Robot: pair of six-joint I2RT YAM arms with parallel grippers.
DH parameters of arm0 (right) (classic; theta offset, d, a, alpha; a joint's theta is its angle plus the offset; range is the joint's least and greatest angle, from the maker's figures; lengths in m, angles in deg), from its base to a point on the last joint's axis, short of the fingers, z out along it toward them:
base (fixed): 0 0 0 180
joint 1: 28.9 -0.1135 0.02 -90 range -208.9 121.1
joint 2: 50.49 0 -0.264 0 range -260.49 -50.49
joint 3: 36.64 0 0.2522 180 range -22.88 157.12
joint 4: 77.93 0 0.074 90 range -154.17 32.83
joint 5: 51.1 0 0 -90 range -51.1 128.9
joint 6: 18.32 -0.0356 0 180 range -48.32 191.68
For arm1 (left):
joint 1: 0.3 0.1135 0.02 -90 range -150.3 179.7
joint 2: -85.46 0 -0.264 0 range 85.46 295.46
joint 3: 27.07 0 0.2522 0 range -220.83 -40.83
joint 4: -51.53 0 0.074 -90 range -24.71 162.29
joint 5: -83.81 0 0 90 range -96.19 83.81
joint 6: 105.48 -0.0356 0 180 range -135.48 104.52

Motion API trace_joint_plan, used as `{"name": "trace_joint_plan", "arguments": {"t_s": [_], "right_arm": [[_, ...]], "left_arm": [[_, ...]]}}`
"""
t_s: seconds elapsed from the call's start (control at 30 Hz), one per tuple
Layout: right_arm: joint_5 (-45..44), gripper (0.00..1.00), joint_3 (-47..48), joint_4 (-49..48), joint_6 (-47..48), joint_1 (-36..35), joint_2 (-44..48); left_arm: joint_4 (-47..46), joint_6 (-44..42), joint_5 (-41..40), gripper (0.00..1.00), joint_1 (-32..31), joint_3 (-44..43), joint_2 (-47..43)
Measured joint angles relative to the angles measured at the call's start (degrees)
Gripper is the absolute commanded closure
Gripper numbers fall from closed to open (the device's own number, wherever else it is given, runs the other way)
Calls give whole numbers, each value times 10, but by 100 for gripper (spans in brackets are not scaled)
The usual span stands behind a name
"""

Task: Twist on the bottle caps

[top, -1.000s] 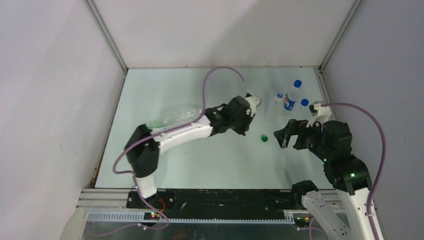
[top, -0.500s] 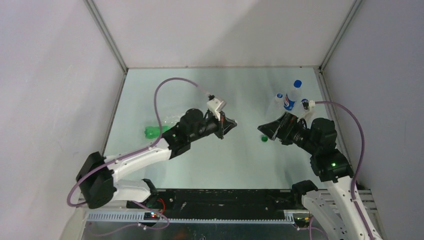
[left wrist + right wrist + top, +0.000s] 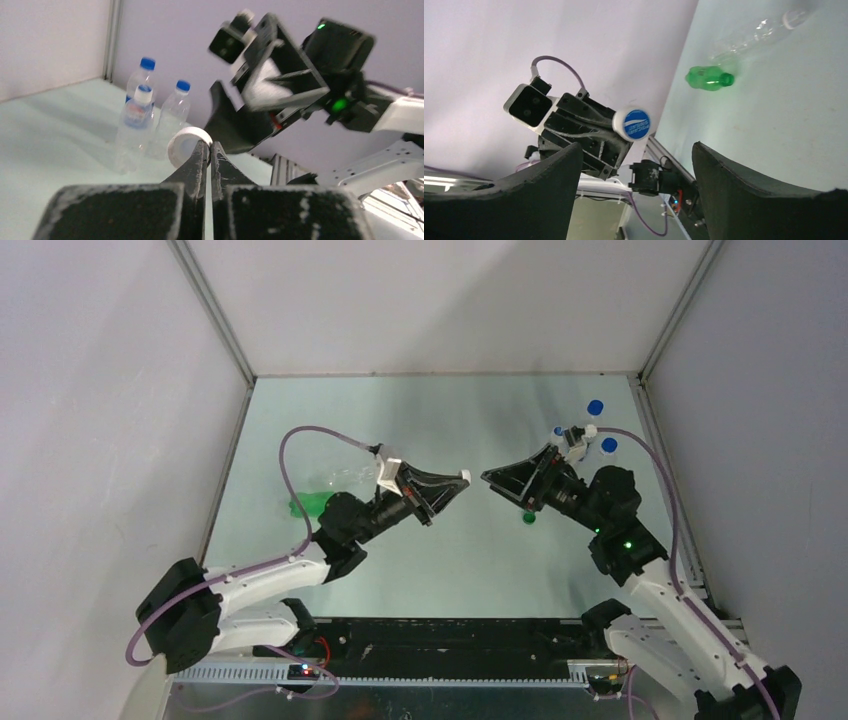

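My left gripper (image 3: 460,482) is raised over the table's middle, shut on the rim of the white bottle cap (image 3: 466,474). The left wrist view shows that cap (image 3: 186,145) pinched at the fingertips. My right gripper (image 3: 490,480) faces it from the right, open and empty, a short gap away. Between the right gripper's (image 3: 636,147) wide fingers I see the cap's blue-printed top (image 3: 634,123). The dark green cap (image 3: 528,518) lies on the table under the right arm. The green bottle (image 3: 308,504) (image 3: 709,79) and clear bottle (image 3: 345,477) (image 3: 759,32) lie on their sides at the left.
Clear blue-capped bottles (image 3: 596,407) (image 3: 175,110) and a labelled bottle (image 3: 135,125) stand at the back right, behind the right arm. Grey walls close in the table (image 3: 400,410) on three sides. The metal rail (image 3: 440,635) runs along the near edge.
The left arm has risen and turned right with the white cap. The right gripper has risen and swung left to face it.
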Motion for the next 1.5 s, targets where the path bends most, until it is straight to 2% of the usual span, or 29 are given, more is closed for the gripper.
{"name": "trace_joint_plan", "arguments": {"t_s": [0.27,0.57,0.9,1.2,1.37,1.5], "right_arm": [[4,30,-4,-97,-44,-40,-56],[18,36,-4,-181,-69,-46,-73],[30,44,-4,-203,-77,-47,-78],[39,47,-4,-203,-80,-50,-82],[45,55,-4,-204,-81,-54,-87],[45,68,-4,-208,-82,-54,-88]], "left_arm": [[-100,28,9,100,0,2,1],[-131,45,25,100,0,2,11],[-132,54,37,100,0,2,20],[-136,55,39,99,0,2,23],[-144,55,39,99,0,2,23],[-148,58,39,98,0,2,25]]}}
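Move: The white cap is pinched by its rim at the left fingertips, and the right gripper's open fingers are some 6 cm to the left hand's right and 1 cm back, about level with it. From the right hand the cap lies about 2 cm ahead, 5 cm to the left and 1 cm lower. Far below on the table, the green cap is roughly 5 cm ahead and 8 cm right of the right hand; the blue-and-white-capped bottle stands about 15 cm ahead and 12 cm right. The right fingertips come up to both sides of the white cap and seem to touch it as they close from wide open to under half. That hand goes about 4 cm left, then climbs some 3 cm, turning slightly. The left hand keeps its pinch on the rim, rises about 4 cm, draws back 2 cm and then nearly holds still, presenting the cap to the right gripper. ##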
